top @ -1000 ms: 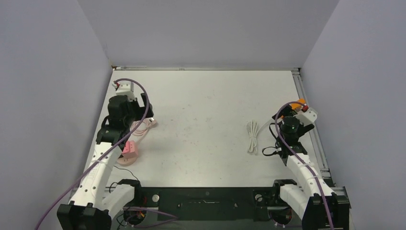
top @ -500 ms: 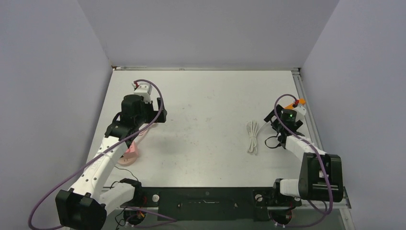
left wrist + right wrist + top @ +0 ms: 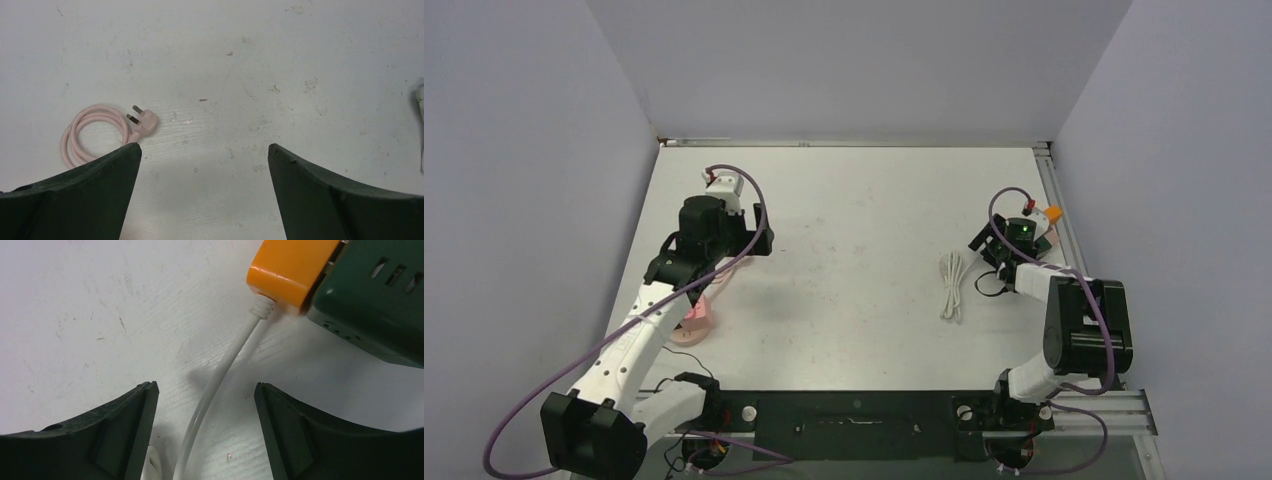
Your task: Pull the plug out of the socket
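Observation:
An orange plug [image 3: 290, 267] sits pushed into a dark green socket [image 3: 372, 305] at the upper right of the right wrist view. Its white cable [image 3: 227, 360] runs down between the fingers of my right gripper [image 3: 205, 390], which is open and short of the plug, touching nothing. From above, the orange plug [image 3: 1053, 212] lies near the table's right edge with the right gripper [image 3: 1036, 238] beside it. My left gripper [image 3: 204, 147] is open over bare table, with nothing between its fingers.
A pink plug [image 3: 142, 120] on a coiled pink cable [image 3: 80, 135] lies free on the table at the left. A pink socket block [image 3: 694, 316] sits near the left arm. A bundled white cable [image 3: 951, 285] lies left of the right gripper.
The left arm swung right, off the pink cable, then stayed still. The right arm folded back at the elbow while its gripper stayed by the orange plug.

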Robot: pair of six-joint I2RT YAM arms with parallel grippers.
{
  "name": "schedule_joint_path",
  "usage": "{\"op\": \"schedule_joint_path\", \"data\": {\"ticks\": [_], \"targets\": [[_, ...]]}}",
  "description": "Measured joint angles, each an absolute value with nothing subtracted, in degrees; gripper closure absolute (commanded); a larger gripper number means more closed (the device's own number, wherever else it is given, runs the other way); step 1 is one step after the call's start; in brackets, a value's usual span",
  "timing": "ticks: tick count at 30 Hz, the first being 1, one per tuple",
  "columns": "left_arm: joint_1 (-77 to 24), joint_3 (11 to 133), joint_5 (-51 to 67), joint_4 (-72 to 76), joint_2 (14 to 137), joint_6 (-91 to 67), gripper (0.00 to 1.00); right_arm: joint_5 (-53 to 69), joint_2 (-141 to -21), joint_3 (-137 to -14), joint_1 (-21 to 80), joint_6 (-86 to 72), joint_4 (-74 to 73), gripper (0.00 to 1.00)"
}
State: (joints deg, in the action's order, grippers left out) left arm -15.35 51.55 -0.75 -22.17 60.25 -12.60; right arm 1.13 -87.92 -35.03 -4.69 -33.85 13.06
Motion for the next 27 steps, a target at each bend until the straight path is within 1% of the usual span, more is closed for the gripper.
{"op": "schedule_joint_path", "data": {"ticks": [3, 6, 9, 15, 18, 27], "targets": [[-15.4, 51.5, -0.8, -22.2, 60.7, -12.6, 0.04, 2.3, -89.3, -35.6, -4.7, -33.7, 13.6, 0.40], [-15.4, 51.5, -0.8, -22.4, 61.1, -12.6, 0.04, 3.4, -90.5, -36.2, -4.7, -33.7, 14.1, 0.57], [-15.4, 51.5, -0.8, -22.6, 61.4, -12.5, 0.04, 4.6, -91.7, -36.6, -4.7, -33.6, 14.7, 0.71], [-15.4, 51.6, -0.8, -22.9, 61.7, -12.4, 0.04, 5.3, -92.2, -36.6, -3.8, -33.7, 14.8, 0.94], [-15.4, 51.6, -0.8, -23.0, 61.8, -12.3, 0.04, 5.2, -92.2, -36.6, -1.9, -33.6, 14.7, 0.95], [-15.5, 51.8, -0.7, -23.2, 62.6, -12.2, 0.04, 3.9, -92.1, -37.3, 9.2, -31.3, 14.0, 0.95]]}}
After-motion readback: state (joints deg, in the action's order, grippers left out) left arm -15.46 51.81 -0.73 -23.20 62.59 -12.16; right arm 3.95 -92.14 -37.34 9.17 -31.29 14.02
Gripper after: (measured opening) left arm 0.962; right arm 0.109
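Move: Between the right hand's open fingers runs the white cable; the stretch to be pinched lies about 1 cm ahead, 1 cm left and 1 cm below. From the hand, the orange plug on the cable's end sits some 8 cm right and 5 cm ahead, the green socket about 9 cm right and level with it, and the cable bundle roughly 11 cm left and 10 cm back. From the left hand that stretch of cable is some 50 cm right, 6 cm ahead and 18 cm lower. Easing about 2 cm left, 1 cm forward and 1 cm down, the right hand shuts its fingers from wide open and pinches the white cable just short of the orange plug. Keeping that grip low over the table, it then sweeps about 8 cm left towards the middle, drawing back about 1 cm and turning nearly 15 degrees counter-clockwise, and drags the plug and socket along by the cable. ##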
